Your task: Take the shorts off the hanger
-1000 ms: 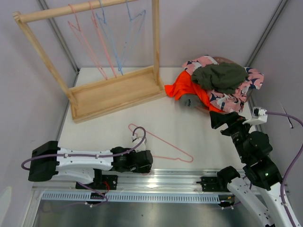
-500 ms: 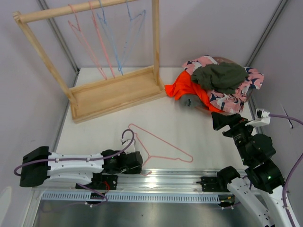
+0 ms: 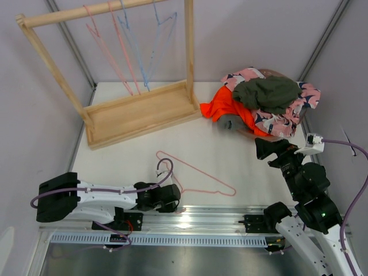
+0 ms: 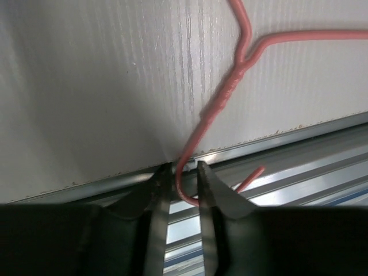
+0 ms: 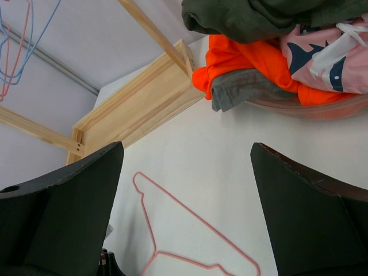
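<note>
The shorts lie heaped at the table's back right: dark olive (image 3: 269, 92) on top, patterned pink (image 3: 299, 109), bright orange (image 3: 221, 106) and grey (image 3: 230, 122) beneath. A bare pink wire hanger (image 3: 198, 172) lies flat on the table near the front edge, with no fabric on it. My left gripper (image 3: 175, 198) is low at that edge. Its jaws stand a narrow slit apart around the hanger's hook (image 4: 179, 184), and a gap shows beside the wire. My right gripper (image 3: 263, 148) hovers wide open in front of the heap, holding nothing.
A wooden clothes rack (image 3: 138, 112) stands at the back left, with empty pink and blue wire hangers (image 3: 144, 52) on its rail. The heap rests in a shallow pinkish bowl (image 5: 310, 109). A metal rail (image 3: 201, 215) runs along the table's front edge.
The left gripper pulled back left, then came forward again to the hook, and its jaws narrowed around the wire. The right gripper shifted only slightly.
</note>
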{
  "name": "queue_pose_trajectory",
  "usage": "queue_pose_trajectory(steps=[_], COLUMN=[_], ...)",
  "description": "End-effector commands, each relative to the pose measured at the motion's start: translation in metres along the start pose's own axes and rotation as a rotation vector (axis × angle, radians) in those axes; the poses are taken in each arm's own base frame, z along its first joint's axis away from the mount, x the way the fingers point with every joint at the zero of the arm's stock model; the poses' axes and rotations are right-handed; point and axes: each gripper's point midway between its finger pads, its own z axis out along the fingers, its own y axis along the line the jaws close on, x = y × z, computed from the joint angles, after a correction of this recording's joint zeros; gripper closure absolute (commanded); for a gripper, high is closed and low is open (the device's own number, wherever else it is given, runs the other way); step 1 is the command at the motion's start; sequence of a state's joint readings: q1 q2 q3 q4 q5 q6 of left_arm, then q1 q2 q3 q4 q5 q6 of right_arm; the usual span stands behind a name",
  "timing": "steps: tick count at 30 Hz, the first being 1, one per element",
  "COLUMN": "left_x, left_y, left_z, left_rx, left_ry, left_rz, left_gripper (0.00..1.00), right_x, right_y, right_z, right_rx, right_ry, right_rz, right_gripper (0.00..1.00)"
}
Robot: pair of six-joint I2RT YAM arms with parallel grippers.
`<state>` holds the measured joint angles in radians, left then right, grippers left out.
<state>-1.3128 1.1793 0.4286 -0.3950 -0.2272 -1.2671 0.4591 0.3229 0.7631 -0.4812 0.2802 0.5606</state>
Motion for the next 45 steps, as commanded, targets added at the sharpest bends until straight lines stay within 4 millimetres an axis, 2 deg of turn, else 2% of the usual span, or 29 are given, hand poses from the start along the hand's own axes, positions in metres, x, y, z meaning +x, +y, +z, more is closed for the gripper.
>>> queue_pose_trajectory(steps=[1,2,4,9,12,13,15,16,17,18,19,20,21,22,23,24,25,26,27,29,30,35,39,40,41,42,43,44,45], left_x=[-0.006,-0.006,-0.009,-0.023,-0.05,-0.053,-0.079,-0.089,-0.108,-0.111,-0.116,-0.133,-0.133,-0.136,-0.141,-0.144,-0.146,-0.146,-0.147,-0.147,-0.146,-0.147,-0.148,-0.15,-0.149,-0.149,-0.148,-0.15,-0.15], left_y=[-0.018,-0.019,-0.022,-0.024,-0.053,-0.045,-0.061,-0.061,-0.084,-0.072,-0.072,-0.088,-0.081,-0.082,-0.086,-0.088,-0.089,-0.089,-0.091,-0.088,-0.086,-0.085,-0.077,-0.078,-0.076,-0.072,-0.07,-0.07,-0.07], left_z=[0.001,0.001,-0.001,-0.022,-0.061,-0.07,-0.106,-0.115,-0.143,-0.148,-0.155,-0.175,-0.178,-0.181,-0.186,-0.192,-0.195,-0.195,-0.196,-0.195,-0.192,-0.196,-0.206,-0.212,-0.213,-0.215,-0.221,-0.226,-0.228], left_rx=[0.038,0.039,0.042,0.023,0.076,0.042,0.062,0.046,0.091,0.027,0.004,0.015,-0.028,-0.035,-0.037,-0.035,-0.034,-0.036,-0.032,-0.041,-0.048,-0.028,-0.036,-0.031,-0.039,-0.05,-0.053,-0.045,-0.04], left_ry=[-0.004,-0.006,-0.015,-0.053,-0.114,-0.114,-0.186,-0.224,-0.271,-0.261,-0.27,-0.311,-0.294,-0.294,-0.299,-0.299,-0.305,-0.298,-0.296,-0.296,-0.291,-0.304,-0.3,-0.304,-0.297,-0.291,-0.283,-0.289,-0.29], left_rz=[0.014,0.015,0.015,0.076,0.146,0.175,0.234,0.266,0.278,0.362,0.395,0.435,0.477,0.499,0.537,0.548,0.552,0.57,0.579,0.584,0.589,0.571,0.588,0.597,0.603,0.608,0.615,0.613,0.612], left_gripper=[0.77,0.88,0.99,1.0,1.0,1.0,1.0,1.0,1.0,1.0,1.0,1.0,1.0,1.0,1.0,1.0,1.0,1.0,1.0,1.0,1.0,1.0,1.0,1.0,1.0,1.0,1.0,1.0,1.0], right_x=[-0.008,-0.008,-0.01,-0.01,-0.01,-0.005,-0.001,0.012,0.015,0.008,0.012,0.028,0.016,0.02,0.033,0.019,0.021,0.033,0.026,0.036,0.043,0.075,0.089,0.072,0.075,0.069,0.075,0.059,0.056], right_y=[0.003,0.003,0.002,0.01,0.031,0.051,0.075,0.091,0.099,0.114,0.125,0.136,0.154,0.168,0.175,0.192,0.199,0.208,0.218,0.233,0.236,0.249,0.239,0.243,0.227,0.222,0.213,0.211,0.211], right_z=[-0.002,-0.003,-0.004,-0.005,-0.002,0.0,0.002,0.008,0.011,0.011,0.012,0.02,0.018,0.014,0.027,0.024,0.027,0.035,0.035,0.033,0.041,0.043,0.05,0.052,0.051,0.054,0.066,0.061,0.062], right_rx=[-0.013,-0.013,-0.013,-0.051,-0.149,-0.251,-0.359,-0.435,-0.47,-0.522,-0.569,-0.617,-0.661,-0.715,-0.713,-0.743,-0.753,-0.75,-0.76,-0.786,-0.769,-0.777,-0.704,-0.683,-0.611,-0.569,-0.491,-0.441,-0.413], right_ry=[-0.032,-0.032,-0.039,-0.028,-0.012,0.029,0.077,0.152,0.184,0.192,0.229,0.322,0.322,0.351,0.411,0.402,0.417,0.46,0.458,0.483,0.488,0.53,0.563,0.532,0.585,0.592,0.623,0.639,0.648], right_rz=[-0.005,-0.006,-0.006,-0.006,-0.036,-0.053,-0.082,-0.099,-0.109,-0.117,-0.141,-0.156,-0.171,-0.208,-0.226,-0.242,-0.266,-0.277,-0.282,-0.297,-0.302,-0.303,-0.375,-0.389,-0.427,-0.457,-0.496,-0.521,-0.519], right_gripper=[0.01,0.01,0.01,0.0,0.01,0.01,0.01,0.01,0.01,0.0,0.01,0.01,0.0,0.01,0.01,0.01,0.01,0.0,0.01,0.01,0.01,0.01,0.01,0.01,0.01,0.01,0.0,0.01,0.01])
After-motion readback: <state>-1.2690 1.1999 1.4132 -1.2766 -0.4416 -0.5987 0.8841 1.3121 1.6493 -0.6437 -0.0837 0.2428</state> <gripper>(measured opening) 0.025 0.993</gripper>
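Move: The pink hanger lies flat on the table with its hook already between the left hand's half-open fingers. The hanger's middle is about 12 cm ahead of that hand and 5 cm to its right, and the wooden rack base some 37 cm ahead and 14 cm left. From the open right hand the hanger's middle is roughly 20 cm left, 2 cm back and 31 cm below, and the clothes pile about 24 cm ahead, 9 cm right and 23 cm lower. The left fingers shut on the hanger's hook at the table's front edge, then whip it up some 24 cm and about 6 cm forward, swaying right and back left, while the fingertips swing forward and the wrist turns clockwise. The right hand, staying wide open, sweeps about 25 cm left and 8 cm up towards the hanger, turning counter-clockwise some 50 degrees. ##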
